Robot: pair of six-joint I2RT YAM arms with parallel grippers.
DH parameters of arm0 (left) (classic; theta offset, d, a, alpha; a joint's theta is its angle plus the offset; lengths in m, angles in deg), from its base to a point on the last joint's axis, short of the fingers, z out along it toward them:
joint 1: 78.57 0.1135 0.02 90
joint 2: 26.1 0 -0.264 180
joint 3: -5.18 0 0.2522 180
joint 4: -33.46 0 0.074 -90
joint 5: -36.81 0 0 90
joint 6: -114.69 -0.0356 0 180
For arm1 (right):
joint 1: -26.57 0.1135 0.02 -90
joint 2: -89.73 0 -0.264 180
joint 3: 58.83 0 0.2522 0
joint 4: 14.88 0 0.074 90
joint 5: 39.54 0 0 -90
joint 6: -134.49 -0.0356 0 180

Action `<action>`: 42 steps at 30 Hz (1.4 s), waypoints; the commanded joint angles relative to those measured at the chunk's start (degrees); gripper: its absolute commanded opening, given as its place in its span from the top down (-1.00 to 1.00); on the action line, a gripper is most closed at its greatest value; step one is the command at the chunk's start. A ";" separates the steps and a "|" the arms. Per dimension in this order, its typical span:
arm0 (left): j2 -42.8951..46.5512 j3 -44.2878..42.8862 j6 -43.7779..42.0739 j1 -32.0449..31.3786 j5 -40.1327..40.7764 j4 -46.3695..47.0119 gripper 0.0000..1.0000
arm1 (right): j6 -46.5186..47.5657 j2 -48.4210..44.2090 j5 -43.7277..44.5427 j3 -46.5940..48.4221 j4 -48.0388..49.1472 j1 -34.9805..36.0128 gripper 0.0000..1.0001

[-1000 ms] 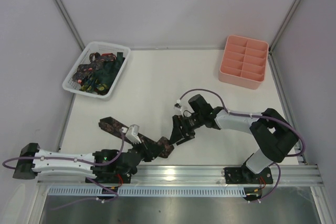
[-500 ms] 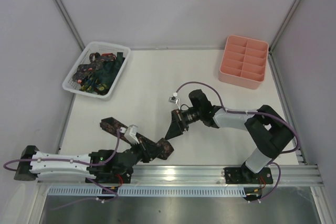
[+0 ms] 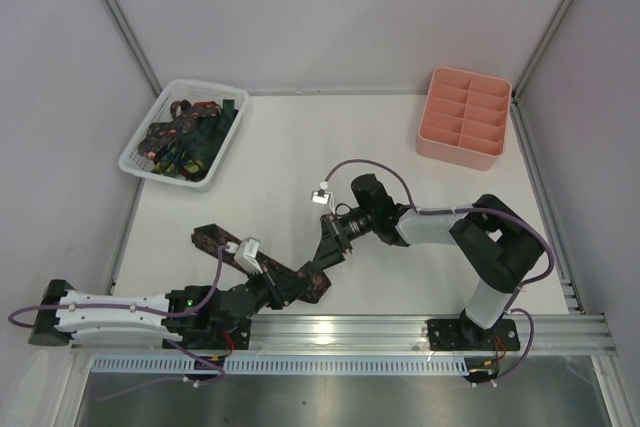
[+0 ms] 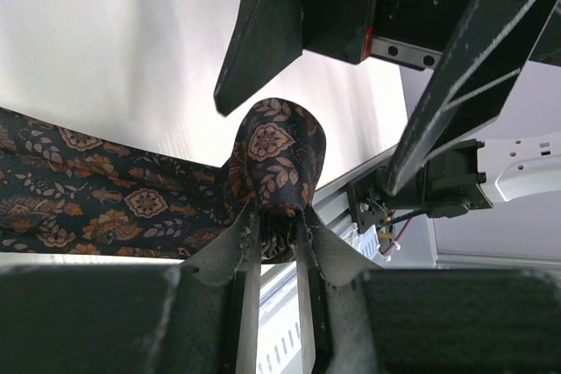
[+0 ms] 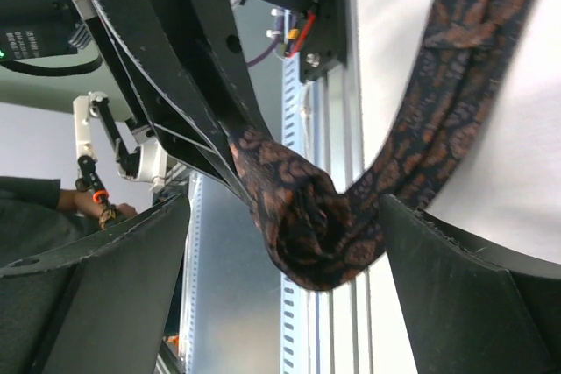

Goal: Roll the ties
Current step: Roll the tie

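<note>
A brown patterned tie (image 3: 225,244) lies along the table's near edge, its right end wound into a small roll (image 4: 276,159). My left gripper (image 4: 273,227) is shut on that roll from below, seen in the top view as the left gripper (image 3: 283,287). My right gripper (image 3: 322,252) reaches down-left to the same spot and stands open. In the right wrist view the roll (image 5: 311,225) hangs between its wide-apart fingers (image 5: 105,295), touching neither. More ties (image 3: 188,135), dark green and brown, lie heaped at the back left.
The heaped ties fill a white lattice basket (image 3: 140,162) at the back left. A pink compartment tray (image 3: 465,117) stands at the back right. The metal rail (image 3: 400,329) of the table's near edge runs just in front of the roll. Grey walls close in both sides.
My right gripper has opened wider, turned at the wrist and slid left towards the roll. The left gripper has kept its grip, shifting only slightly.
</note>
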 commanded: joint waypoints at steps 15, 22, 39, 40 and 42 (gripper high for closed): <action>1.69 0.12 -0.76 -0.27 2.57 0.86 0.99 | -12.43 2.49 -5.61 -3.33 21.10 3.87 -0.56; 1.96 0.29 -0.59 -0.27 2.74 0.51 0.99 | -10.68 1.78 -5.79 -4.73 18.82 4.49 -0.17; -0.94 -0.32 0.82 -0.27 2.04 -1.33 0.99 | -8.47 1.78 -6.05 -4.21 14.59 5.72 0.57; -1.12 -0.32 1.52 -0.36 2.04 -1.68 0.99 | -8.57 1.87 -6.14 -4.12 14.42 5.80 0.60; -1.03 -0.41 1.61 -0.27 2.13 -2.48 0.99 | -8.83 1.87 -6.40 -3.68 14.68 5.89 0.67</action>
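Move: The rolled part of the tie, already pinched in the left fingers, lies about 3 cm back and 1 cm left of the open right fingertips, roughly 1 cm lower. The left fingertips sit about 4 cm back and 3 cm left of the right ones. From the left hand, the roll's middle is around 1 cm ahead and 2 cm right. The unrolled tail stretches away, its middle some 10 cm ahead and 15 cm left of the left hand. The right fingers close around the roll and pinch it just beyond the left fingertips. The right hand draws back about 3 cm, first edging left and up by 1 to 2 cm, then sinking some 2 cm while its wide-open gripper shuts most of the way. The left hand keeps its pinch, easing back barely 1 cm. ##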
